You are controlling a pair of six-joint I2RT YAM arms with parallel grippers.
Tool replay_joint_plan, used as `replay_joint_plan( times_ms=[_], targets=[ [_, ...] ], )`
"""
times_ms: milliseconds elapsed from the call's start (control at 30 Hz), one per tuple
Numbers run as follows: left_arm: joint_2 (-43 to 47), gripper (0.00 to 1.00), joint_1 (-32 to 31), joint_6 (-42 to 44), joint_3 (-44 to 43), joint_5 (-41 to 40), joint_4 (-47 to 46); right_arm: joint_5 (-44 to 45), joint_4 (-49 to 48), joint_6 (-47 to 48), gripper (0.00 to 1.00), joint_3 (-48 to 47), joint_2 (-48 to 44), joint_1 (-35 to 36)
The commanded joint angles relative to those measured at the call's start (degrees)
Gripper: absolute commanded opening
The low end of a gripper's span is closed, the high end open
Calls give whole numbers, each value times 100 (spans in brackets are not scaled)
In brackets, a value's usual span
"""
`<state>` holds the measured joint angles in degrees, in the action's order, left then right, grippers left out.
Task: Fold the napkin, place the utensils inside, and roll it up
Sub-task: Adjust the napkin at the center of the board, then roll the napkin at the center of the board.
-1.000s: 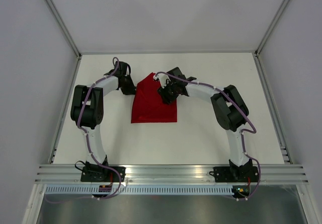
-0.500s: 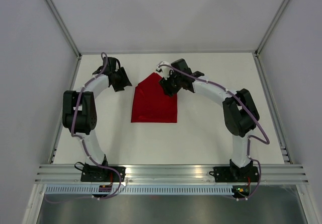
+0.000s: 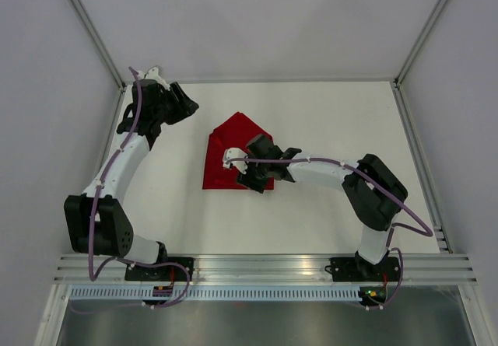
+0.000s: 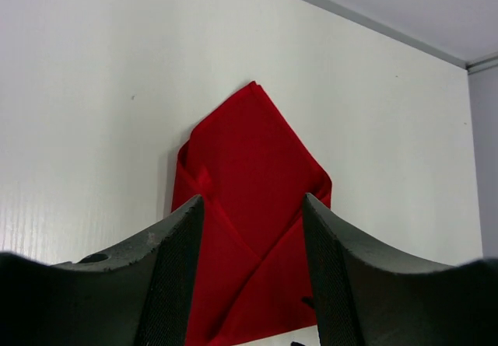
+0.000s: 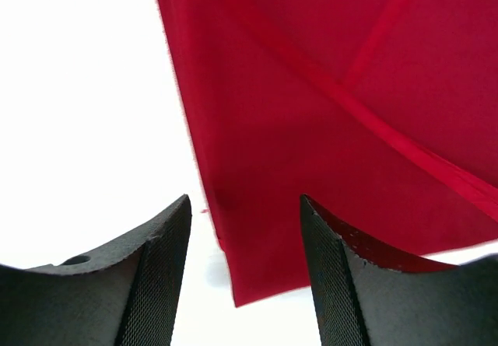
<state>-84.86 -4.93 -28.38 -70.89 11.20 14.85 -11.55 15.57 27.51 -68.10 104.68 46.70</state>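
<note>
The red napkin [image 3: 230,153] lies on the white table, its far end folded to a point and creases crossing its middle. My left gripper [image 3: 187,110] hangs open at the far left, well clear of the cloth; in its wrist view the napkin [image 4: 250,167] shows beyond the empty left gripper [image 4: 251,200]. My right gripper [image 3: 253,178] hovers open over the napkin's near part. The right wrist view shows a corner of the napkin [image 5: 327,113] flat on the table between the fingers of the right gripper [image 5: 243,200], not pinched. No utensils are in view.
The white table [image 3: 327,120] is bounded by grey walls at the back and sides, with an aluminium rail [image 3: 264,264] along the near edge where both arm bases stand.
The left gripper let go, opened and drew back to the far left. The right gripper swung from the napkin's far corner to its near part, jaws widening. The napkin's far end now has folded flaps.
</note>
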Motion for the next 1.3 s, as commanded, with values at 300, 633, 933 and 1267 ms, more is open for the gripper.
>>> replay_joint_plan(
  times_ms=[300,633,933,1267],
  targets=[
    [971,59,-43,421,392,427,-53,-49,-678,422,65,-151,237,278],
    [1094,58,-52,465,489,462,-53,-84,-731,571,63,-99,526,428],
    [1156,58,-78,570,462,444,-44,-206,-574,1037,52,-72,834,358],
    [1024,57,-219,694,401,497,-35,-515,200,1503,38,-151,1106,235]
  ],
)
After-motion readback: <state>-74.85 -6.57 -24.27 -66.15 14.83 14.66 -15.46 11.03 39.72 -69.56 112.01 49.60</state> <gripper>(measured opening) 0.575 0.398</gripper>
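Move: The middle of the napkin's near edge lies about 3 cm to the right hand's left, 1 cm back and 4 cm below. At that height, the near-right corner is some 6 cm to its right and 2 cm back, the near-left corner 12 cm left and 1 cm back, the napkin's far tip 20 cm ahead and 3 cm left. From the left hand the near edge's middle lies roughly 16 cm back, 16 cm right, 22 cm below. Right fingers sink and shift left about 3 cm each, partly closing around the near edge; left withdraws back and up. ##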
